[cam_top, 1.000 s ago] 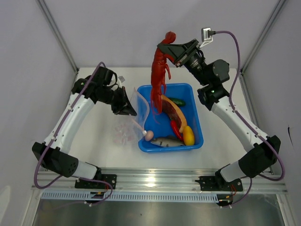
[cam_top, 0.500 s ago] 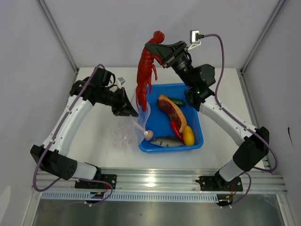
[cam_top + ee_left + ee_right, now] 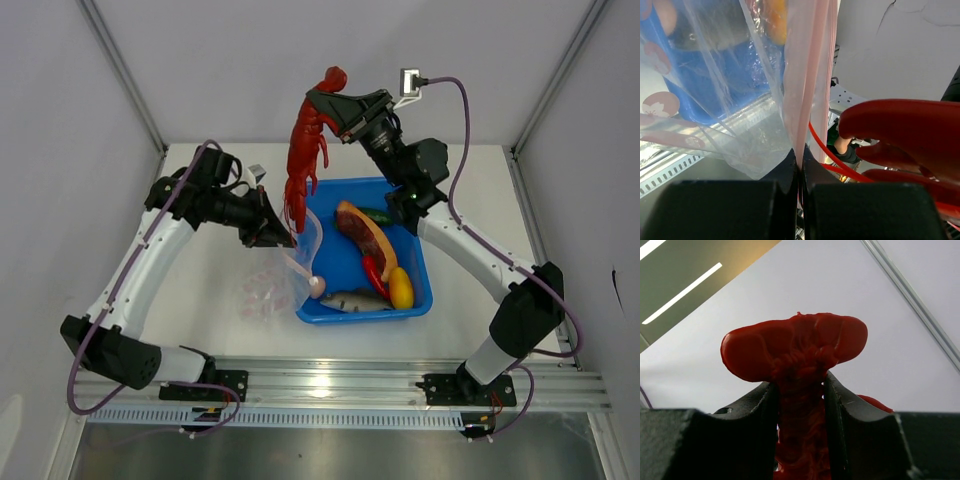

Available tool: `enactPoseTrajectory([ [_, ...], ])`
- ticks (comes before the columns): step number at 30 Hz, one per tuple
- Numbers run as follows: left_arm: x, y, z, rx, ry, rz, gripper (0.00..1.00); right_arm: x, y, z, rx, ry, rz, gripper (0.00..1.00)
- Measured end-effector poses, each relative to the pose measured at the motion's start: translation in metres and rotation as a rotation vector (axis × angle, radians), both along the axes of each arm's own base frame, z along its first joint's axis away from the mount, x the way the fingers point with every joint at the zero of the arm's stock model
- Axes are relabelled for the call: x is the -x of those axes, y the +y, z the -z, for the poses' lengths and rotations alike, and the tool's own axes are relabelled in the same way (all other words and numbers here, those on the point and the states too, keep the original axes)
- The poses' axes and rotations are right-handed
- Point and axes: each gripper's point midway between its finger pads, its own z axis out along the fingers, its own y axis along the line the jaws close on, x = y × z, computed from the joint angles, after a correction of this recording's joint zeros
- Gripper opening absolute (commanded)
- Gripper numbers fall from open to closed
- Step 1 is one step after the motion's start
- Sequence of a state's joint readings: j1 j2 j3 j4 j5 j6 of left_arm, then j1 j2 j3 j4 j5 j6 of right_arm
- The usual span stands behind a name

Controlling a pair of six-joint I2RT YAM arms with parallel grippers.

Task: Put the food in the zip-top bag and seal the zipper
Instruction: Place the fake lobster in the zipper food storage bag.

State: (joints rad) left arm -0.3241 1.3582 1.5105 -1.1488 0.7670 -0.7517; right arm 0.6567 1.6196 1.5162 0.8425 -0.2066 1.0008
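A red toy lobster (image 3: pixel 304 152) hangs head-down from my right gripper (image 3: pixel 336 100), which is shut on its tail (image 3: pixel 795 345). Its claws dangle just above the open mouth of the zip-top bag (image 3: pixel 272 287). My left gripper (image 3: pixel 281 238) is shut on the bag's upper edge and holds it up beside the tub. In the left wrist view the fingers pinch the pink zipper strip (image 3: pixel 806 75), with clear plastic (image 3: pixel 730 115) to the left and the lobster's claw (image 3: pixel 900 130) to the right. The slider is at the strip's far end, by the egg.
A blue tub (image 3: pixel 424 262) holds a brown steak (image 3: pixel 362 232), green cucumber (image 3: pixel 378 214), red chili (image 3: pixel 373 270), yellow pepper (image 3: pixel 401 288) and grey fish (image 3: pixel 352 299). A pale egg (image 3: pixel 317 287) sits at its left rim. Metal rails run along the near edge.
My right arm has swung left with the lobster, from over the tub to above the bag's mouth. My left gripper has shifted slightly, still holding the bag.
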Motion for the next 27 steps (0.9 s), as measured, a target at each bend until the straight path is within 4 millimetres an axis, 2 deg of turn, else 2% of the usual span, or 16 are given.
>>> enactPoseTrajectory([
  [3, 0.001, 0.001, 0.0, 0.008, 0.001, -0.01, 0.01, 0.0, 0.001, 0.007, 0.006, 0.001, 0.0, 0.0],
  [10, 0.002, 0.003, -0.007, 0.036, -0.009, -0.024, 0.0, -0.01, 0.005, 0.052, 0.055, 0.067, -0.015, 0.0],
  [14, 0.001, 0.004, -0.008, 0.047, -0.011, -0.032, 0.01, -0.013, 0.006, 0.067, 0.073, 0.094, -0.016, 0.0],
  [21, -0.002, 0.002, -0.013, 0.069, -0.016, -0.042, 0.01, -0.009, 0.003, 0.069, 0.081, 0.101, -0.019, 0.0],
  [27, -0.005, 0.001, -0.016, 0.084, -0.018, -0.05, 0.0, 0.004, 0.004, 0.068, 0.096, 0.09, -0.049, 0.0],
])
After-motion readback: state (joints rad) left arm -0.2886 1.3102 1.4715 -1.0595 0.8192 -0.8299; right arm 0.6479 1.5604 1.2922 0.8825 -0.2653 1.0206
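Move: The right hand holds the lobster by its tail, claws hanging down. The zipper bag's open mouth lies about 26 cm below that hand, some 12 cm back and 5 cm left. The blue tray's middle is roughly 53 cm below, 4 cm ahead and 9 cm right; the pink egg, equally low, is 7 cm back and 2 cm left. From the left hand, which pinches the near lip, the lobster's middle is about 8 cm ahead, 5 cm right and 15 cm above. A claw and the feelers begin to go in between the two zipper lips as the right hand, its grip on the tail kept, lowers the lobster about 7 cm, edging slightly forward, then holds that height and eases back nearly 2 cm. The left fingers stay shut on the bag's lip and lift it about 1.5 cm to meet the claws. ##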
